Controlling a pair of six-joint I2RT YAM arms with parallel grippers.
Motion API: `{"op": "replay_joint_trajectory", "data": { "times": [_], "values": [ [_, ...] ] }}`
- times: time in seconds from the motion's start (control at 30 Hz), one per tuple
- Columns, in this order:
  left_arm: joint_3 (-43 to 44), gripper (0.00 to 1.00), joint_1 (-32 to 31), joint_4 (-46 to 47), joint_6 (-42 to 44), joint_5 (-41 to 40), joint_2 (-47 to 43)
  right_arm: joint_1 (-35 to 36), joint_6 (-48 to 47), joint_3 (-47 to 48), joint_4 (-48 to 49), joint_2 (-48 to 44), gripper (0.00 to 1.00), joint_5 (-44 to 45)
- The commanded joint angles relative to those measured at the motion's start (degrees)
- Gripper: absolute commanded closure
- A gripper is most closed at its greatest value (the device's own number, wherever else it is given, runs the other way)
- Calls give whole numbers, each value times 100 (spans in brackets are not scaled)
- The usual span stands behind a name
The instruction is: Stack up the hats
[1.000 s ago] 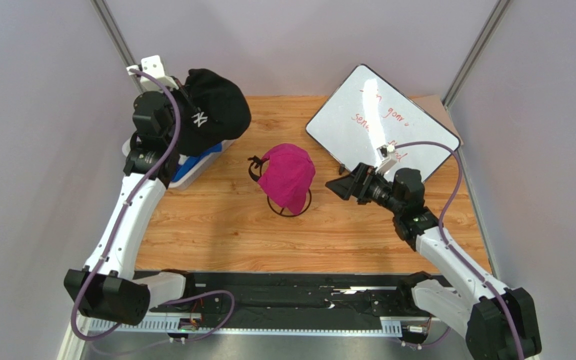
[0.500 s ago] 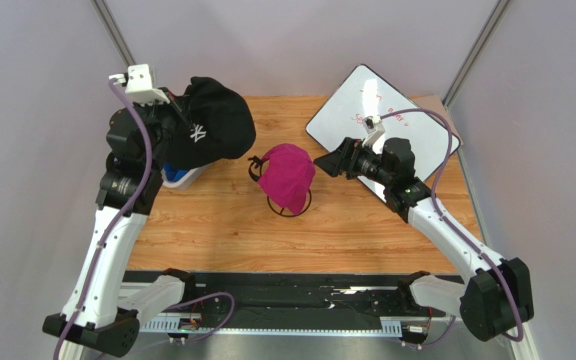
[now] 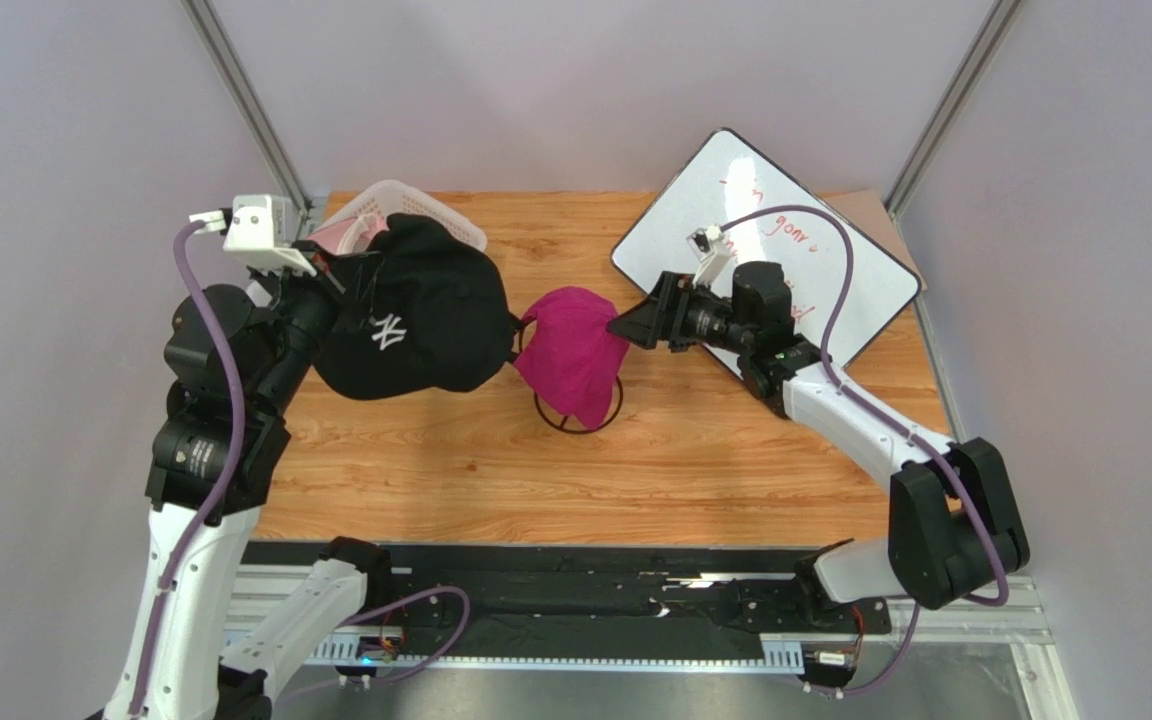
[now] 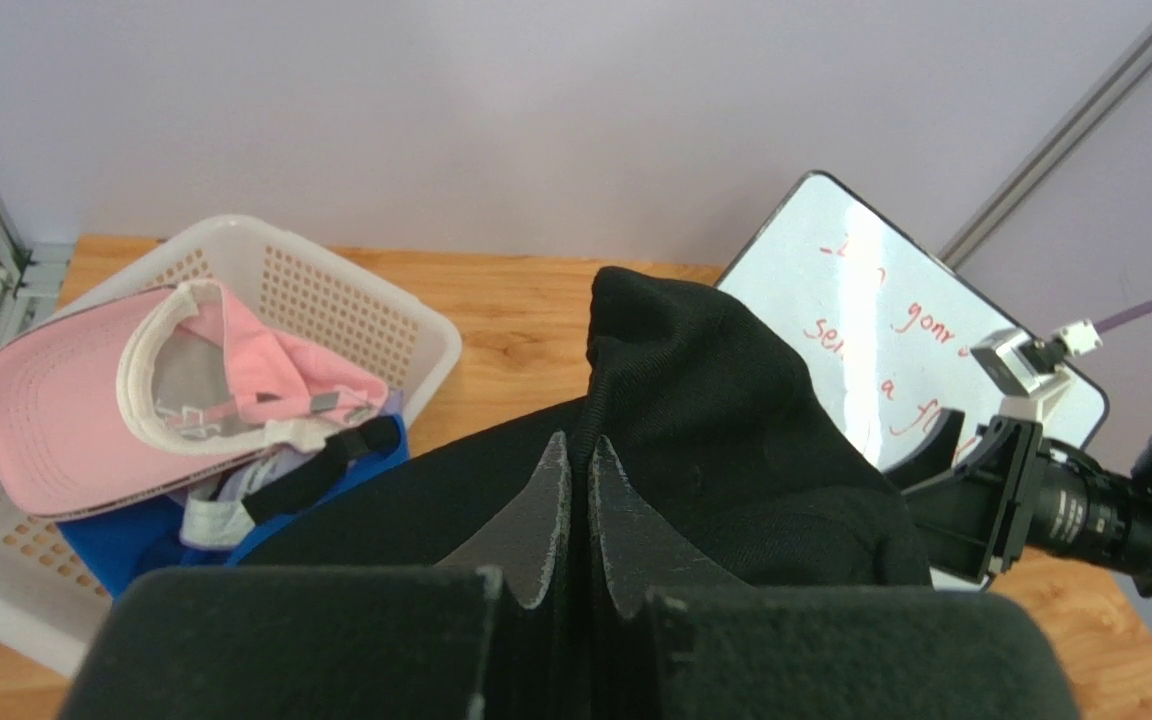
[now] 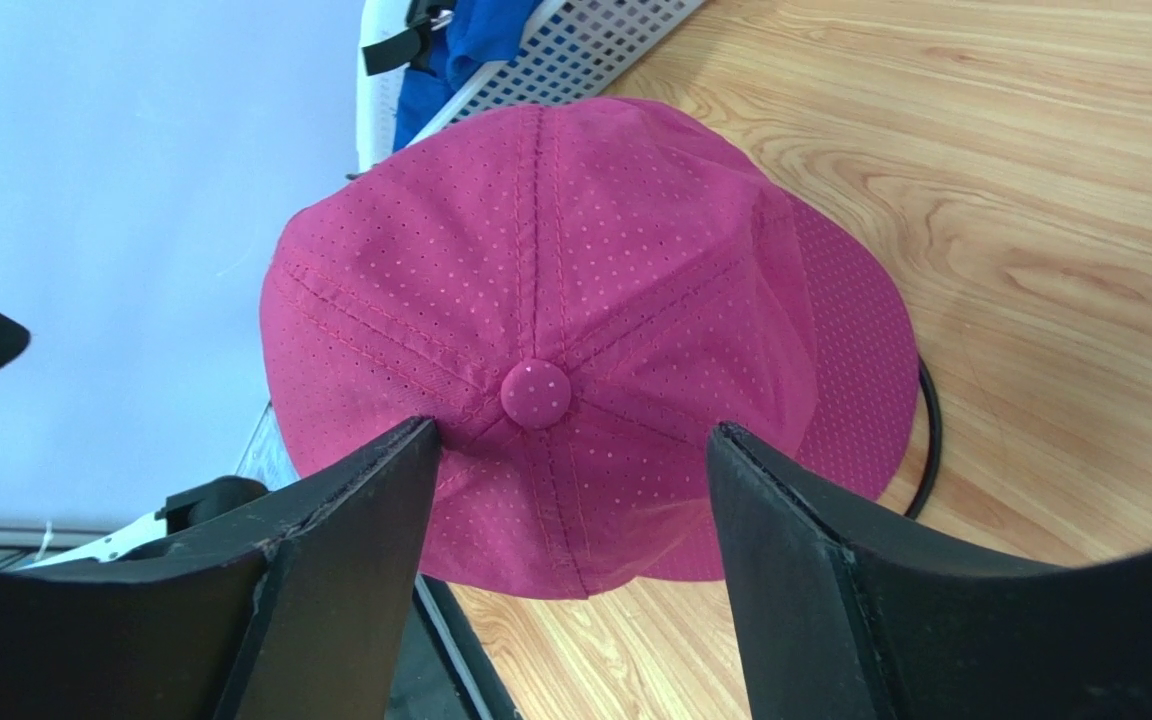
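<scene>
My left gripper [image 4: 575,450] is shut on the black hat with the white NY logo [image 3: 402,323] and holds it in the air just left of the magenta hat [image 3: 575,353]. That magenta hat [image 5: 567,315] sits on the black wire stand [image 3: 597,420] at the table's middle. My right gripper [image 5: 570,435] is open right at the magenta hat's crown, one finger on each side of its top button; in the top view the right gripper [image 3: 635,323] is at the hat's right side. A light pink hat [image 4: 102,398] and a blue hat [image 4: 132,533] lie in the basket.
The white mesh basket [image 3: 402,203] stands at the back left, partly hidden by the black hat. A whiteboard with red writing [image 3: 800,240] lies at the back right, under the right arm. Grey walls close in the table on three sides.
My left arm has carried the black hat toward the front of the table, to beside the magenta hat. The right gripper has moved left up to the magenta hat and its fingers have narrowed somewhat.
</scene>
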Motion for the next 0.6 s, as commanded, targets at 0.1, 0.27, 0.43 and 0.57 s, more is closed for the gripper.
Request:
{"op": "replay_joint_trajectory", "data": {
  "times": [0.1, 0.27, 0.43, 0.57],
  "values": [
    [-7, 100, -20, -274, 22, 104, -317, 35, 168, 346, 964, 230, 35, -557],
    [2, 100, -20, -414, 92, 60, -440, 35, 186, 416, 1097, 326, 39, -794],
    [11, 100, -20, -520, 153, 95, -493, 35, 265, 496, 1123, 449, 47, -996],
    [63, 100, -20, -599, 206, 87, -537, 44, 292, 443, 1106, 467, 51, -1137]
  ]
}}
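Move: The black cap already hangs from the left gripper's shut fingers. The magenta hat on its wire stand, where it is to go, lies about 5 cm ahead of that hand, 19 cm to its right and 30 cm below. The basket is some 21 cm ahead, 12 cm left and 38 cm down. From the right hand, the black cap's middle is about 20 cm left, 7 cm back and 13 cm higher. The magenta hat lies 6 cm left, 1 cm back, 8 cm below. Draw the left gripper back about 3 cm at its height, keeping its pinch on the black cap. Meanwhile raise the right gripper and shift it left, about 2 cm each way, above the magenta hat's crown towards the hanging cap; swing its fingers a little counter-clockwise and narrow them from roughly three quarters open to half, nothing gripped yet. ##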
